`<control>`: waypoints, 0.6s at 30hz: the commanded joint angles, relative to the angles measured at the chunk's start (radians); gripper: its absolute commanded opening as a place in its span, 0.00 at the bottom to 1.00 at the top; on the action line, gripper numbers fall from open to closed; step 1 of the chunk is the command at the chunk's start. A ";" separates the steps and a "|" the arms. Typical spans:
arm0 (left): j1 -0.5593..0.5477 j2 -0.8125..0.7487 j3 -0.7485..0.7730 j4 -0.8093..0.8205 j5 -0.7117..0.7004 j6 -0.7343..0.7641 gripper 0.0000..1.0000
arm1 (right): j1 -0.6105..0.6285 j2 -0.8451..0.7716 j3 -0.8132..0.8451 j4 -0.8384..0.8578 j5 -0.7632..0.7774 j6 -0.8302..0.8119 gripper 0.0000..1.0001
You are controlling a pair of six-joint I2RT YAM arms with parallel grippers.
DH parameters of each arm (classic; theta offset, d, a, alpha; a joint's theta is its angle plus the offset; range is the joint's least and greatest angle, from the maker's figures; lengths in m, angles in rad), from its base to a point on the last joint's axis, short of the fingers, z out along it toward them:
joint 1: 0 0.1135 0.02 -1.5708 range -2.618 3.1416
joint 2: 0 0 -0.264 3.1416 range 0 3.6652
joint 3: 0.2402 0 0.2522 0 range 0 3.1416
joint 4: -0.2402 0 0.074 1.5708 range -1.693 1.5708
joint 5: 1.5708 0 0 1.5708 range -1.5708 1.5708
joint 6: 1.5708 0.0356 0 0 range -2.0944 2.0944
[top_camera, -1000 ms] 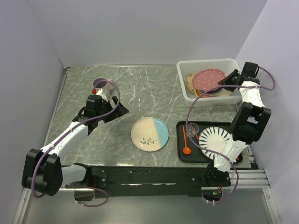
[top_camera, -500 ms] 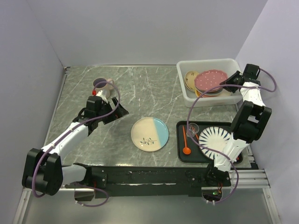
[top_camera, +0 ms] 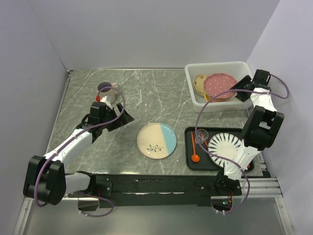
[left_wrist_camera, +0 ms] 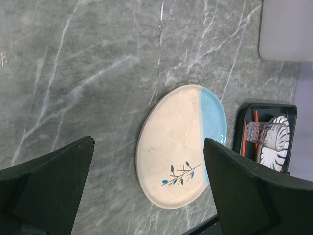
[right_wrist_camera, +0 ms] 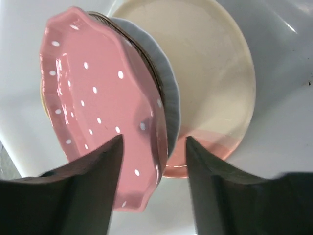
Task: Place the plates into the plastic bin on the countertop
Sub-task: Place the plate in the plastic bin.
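The pink dotted plate [top_camera: 219, 85] lies on top of a stack of plates inside the plastic bin [top_camera: 215, 66] at the back right of the countertop [top_camera: 146, 93]. My right gripper [top_camera: 237, 88] is open at the plate's right edge. In the right wrist view its fingers straddle the rim of the pink plate [right_wrist_camera: 98, 107] with gaps on both sides. A cream plate with a pink band [right_wrist_camera: 215, 88] lies beneath. A cream-and-blue plate with a twig motif [top_camera: 156, 140] rests mid-counter. My left gripper [top_camera: 124, 117] hangs open to its left, and the plate [left_wrist_camera: 181, 152] shows between its fingers.
A black tray [top_camera: 191, 166] at the front right holds a striped plate [top_camera: 224, 145], a clear glass [top_camera: 201, 134] and an orange spoon [top_camera: 195, 155]. A mug [top_camera: 105, 90] stands at the back left behind the left arm. Walls close in on both sides.
My right gripper's jaws have opened off the pink dotted plate, which has settled onto the stack in the bin. The left arm has not moved.
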 commanded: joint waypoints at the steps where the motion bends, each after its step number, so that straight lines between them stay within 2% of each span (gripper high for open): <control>1: 0.003 -0.019 -0.018 0.038 0.020 0.007 0.99 | -0.002 -0.107 -0.038 0.089 0.046 0.013 0.71; 3: 0.005 -0.019 -0.021 0.039 0.027 0.007 0.99 | -0.002 -0.150 -0.074 0.124 0.057 0.026 0.77; 7: 0.005 -0.005 -0.029 0.056 0.059 0.009 0.99 | -0.002 -0.260 -0.141 0.197 0.075 0.035 0.82; 13: 0.005 0.049 -0.027 0.072 0.105 0.012 0.99 | 0.000 -0.371 -0.221 0.288 0.085 0.047 0.85; 18: 0.005 0.076 -0.029 0.084 0.131 0.013 0.99 | 0.002 -0.390 -0.220 0.296 0.056 0.053 0.86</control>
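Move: The right hand, already opening around the pink plate's right rim in the bin, has that plate's middle about 9 cm left, 4 ahead and 4 below; the cream-and-blue plate lies roughly 40 cm left, 20 back, 13 below. From the left hand the cream-and-blue plate is some 14 cm right, 6 back, 12 below; the glass stands about 24 cm right of that plate and 3 farther out. The right hand opens wider, rising about 12 cm off the pink plate, fingertips tipping up; left sinks slightly. ##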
